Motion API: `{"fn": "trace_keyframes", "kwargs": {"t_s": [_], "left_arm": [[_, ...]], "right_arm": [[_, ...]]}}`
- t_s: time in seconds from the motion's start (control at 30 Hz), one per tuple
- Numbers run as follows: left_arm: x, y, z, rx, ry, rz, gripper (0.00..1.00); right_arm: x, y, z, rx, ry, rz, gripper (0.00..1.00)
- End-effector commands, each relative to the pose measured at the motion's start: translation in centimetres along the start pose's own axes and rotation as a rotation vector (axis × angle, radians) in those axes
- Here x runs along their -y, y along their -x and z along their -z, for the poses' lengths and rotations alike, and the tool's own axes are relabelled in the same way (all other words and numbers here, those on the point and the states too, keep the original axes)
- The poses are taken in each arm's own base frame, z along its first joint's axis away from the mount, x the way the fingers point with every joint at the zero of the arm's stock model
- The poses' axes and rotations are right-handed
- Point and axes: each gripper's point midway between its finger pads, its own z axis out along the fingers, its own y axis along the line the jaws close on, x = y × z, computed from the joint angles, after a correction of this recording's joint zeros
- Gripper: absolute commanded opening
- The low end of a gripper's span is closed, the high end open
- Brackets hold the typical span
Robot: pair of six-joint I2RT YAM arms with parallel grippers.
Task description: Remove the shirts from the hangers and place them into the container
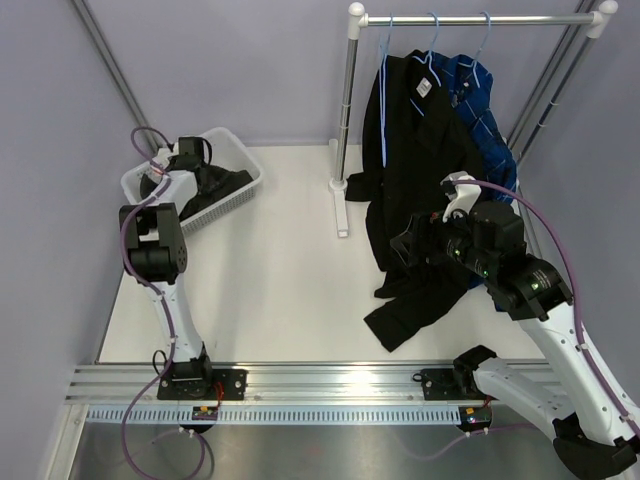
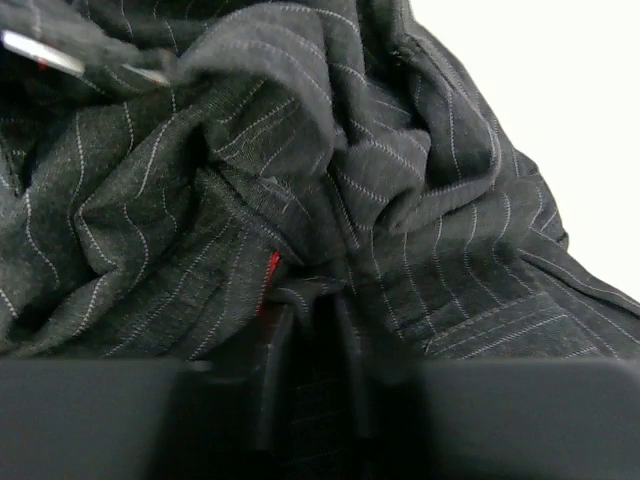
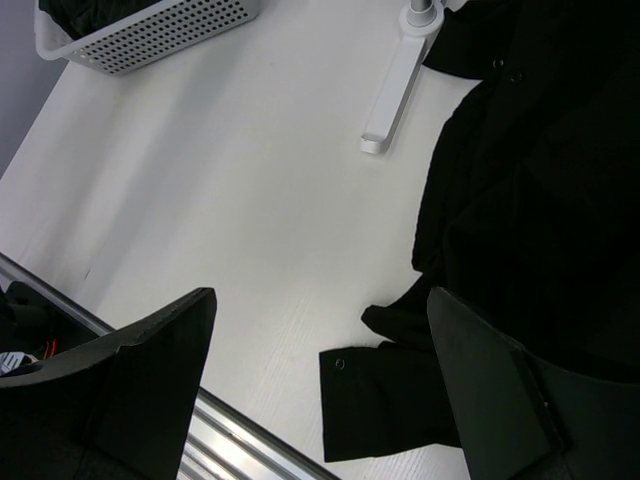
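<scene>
The white container [image 1: 245, 160] stands at the table's far left, and the charcoal pinstriped shirt [image 1: 215, 185] lies crumpled in it. My left gripper [image 1: 190, 160] is down in the container. In the left wrist view its jaws [image 2: 312, 300] stand a narrow gap apart, tips against the pinstriped shirt [image 2: 300, 150]. A plain black shirt [image 1: 410, 150] and a blue checked shirt [image 1: 490, 110] hang on light-blue hangers [image 1: 432, 40]. My right gripper [image 1: 405, 245] is wide open beside the black shirt [image 3: 540, 180], nothing between its fingers; the shirt's cuff [image 3: 385, 400] lies on the table.
A silver rail [image 1: 470, 18] on poles carries the hangers at the back right. Its white foot bar [image 1: 341, 205] lies on the table between container and shirts. An aluminium rail [image 1: 320, 385] runs along the near edge. The container [image 3: 160, 35] shows in the right wrist view too.
</scene>
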Motion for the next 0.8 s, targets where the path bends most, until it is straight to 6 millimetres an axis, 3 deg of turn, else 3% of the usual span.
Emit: {"fn": "trace_keyframes", "kwargs": {"t_s": [0.0, 0.07, 0.1, 0.17, 0.2, 0.27, 0.3, 0.4, 0.43, 0.5, 0.53, 0.73, 0.77], "left_arm": [[-1.4, 2.6, 1.7, 0.036, 0.022, 0.043, 0.38], [-0.9, 4.0, 3.3, 0.068, -0.009, 0.032, 0.51], [-0.5, 5.7, 5.3, 0.112, -0.035, 0.026, 0.63], [0.2, 7.4, 7.8, 0.154, -0.080, 0.027, 0.75], [0.5, 9.2, 10.6, 0.207, -0.113, 0.031, 0.86], [1.0, 10.5, 13.7, 0.241, -0.162, 0.027, 0.92], [1.2, 11.8, 16.9, 0.292, -0.195, 0.021, 0.99], [1.5, 12.4, 22.1, 0.337, -0.272, -0.004, 0.99], [1.7, 13.0, 25.9, 0.391, -0.330, -0.008, 0.99], [1.2, 12.2, 28.5, 0.410, -0.354, -0.017, 0.99], [1.3, 12.2, 32.2, 0.457, -0.420, -0.031, 0.99], [-1.0, 7.9, 39.3, 0.529, -0.489, -0.087, 0.99], [-1.8, 7.4, 41.7, 0.581, -0.500, -0.095, 0.99]], "right_arm": [[-0.1, 1.5, 0.9, 0.041, -0.010, 0.017, 0.97], [0.0, 1.5, 1.1, 0.042, -0.014, 0.022, 0.97], [0.0, 1.7, 1.2, 0.045, -0.014, 0.028, 0.97], [0.1, 1.7, 1.3, 0.045, -0.023, 0.032, 0.97], [0.2, 1.9, 1.5, 0.051, -0.031, 0.033, 0.98], [0.6, 2.1, 1.8, 0.058, -0.058, 0.031, 0.98], [0.7, 2.5, 2.2, 0.073, -0.065, 0.030, 0.98], [1.5, 3.6, 3.4, 0.119, -0.127, 0.026, 0.99], [1.7, 3.9, 3.8, 0.131, -0.142, 0.027, 0.99], [2.3, 4.5, 4.9, 0.160, -0.187, 0.026, 0.99], [2.5, 4.8, 5.4, 0.173, -0.202, 0.027, 0.99], [4.0, 6.3, 9.5, 0.280, -0.307, 0.013, 1.00], [4.4, 6.4, 10.2, 0.297, -0.332, 0.012, 1.00]]}}
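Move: Down inside the container, the left hand has its fingertips in the dark pinstriped shirt; the container's middle is about 3 cm back, 2 cm right and 3 cm below. The rack's left foot stands some 38 cm to the left hand's right and 5 cm nearer the base. From the right hand, the hanging black shirt's middle is about 20 cm ahead, 5 cm right and 3 cm below; the blue shirt is roughly 24 cm ahead and 14 cm right, level in height. Opening its fingers wide while still low in the container, the left hand lets go of the pinstriped shirt, then sweeps up some 37 cm and back about 20 cm, away from the container, its fingers tipping up some 45 degrees. The empty right hand, still open, eases right and up about 6 cm each way in front of the black shirt, turning about 15 degrees clockwise. ##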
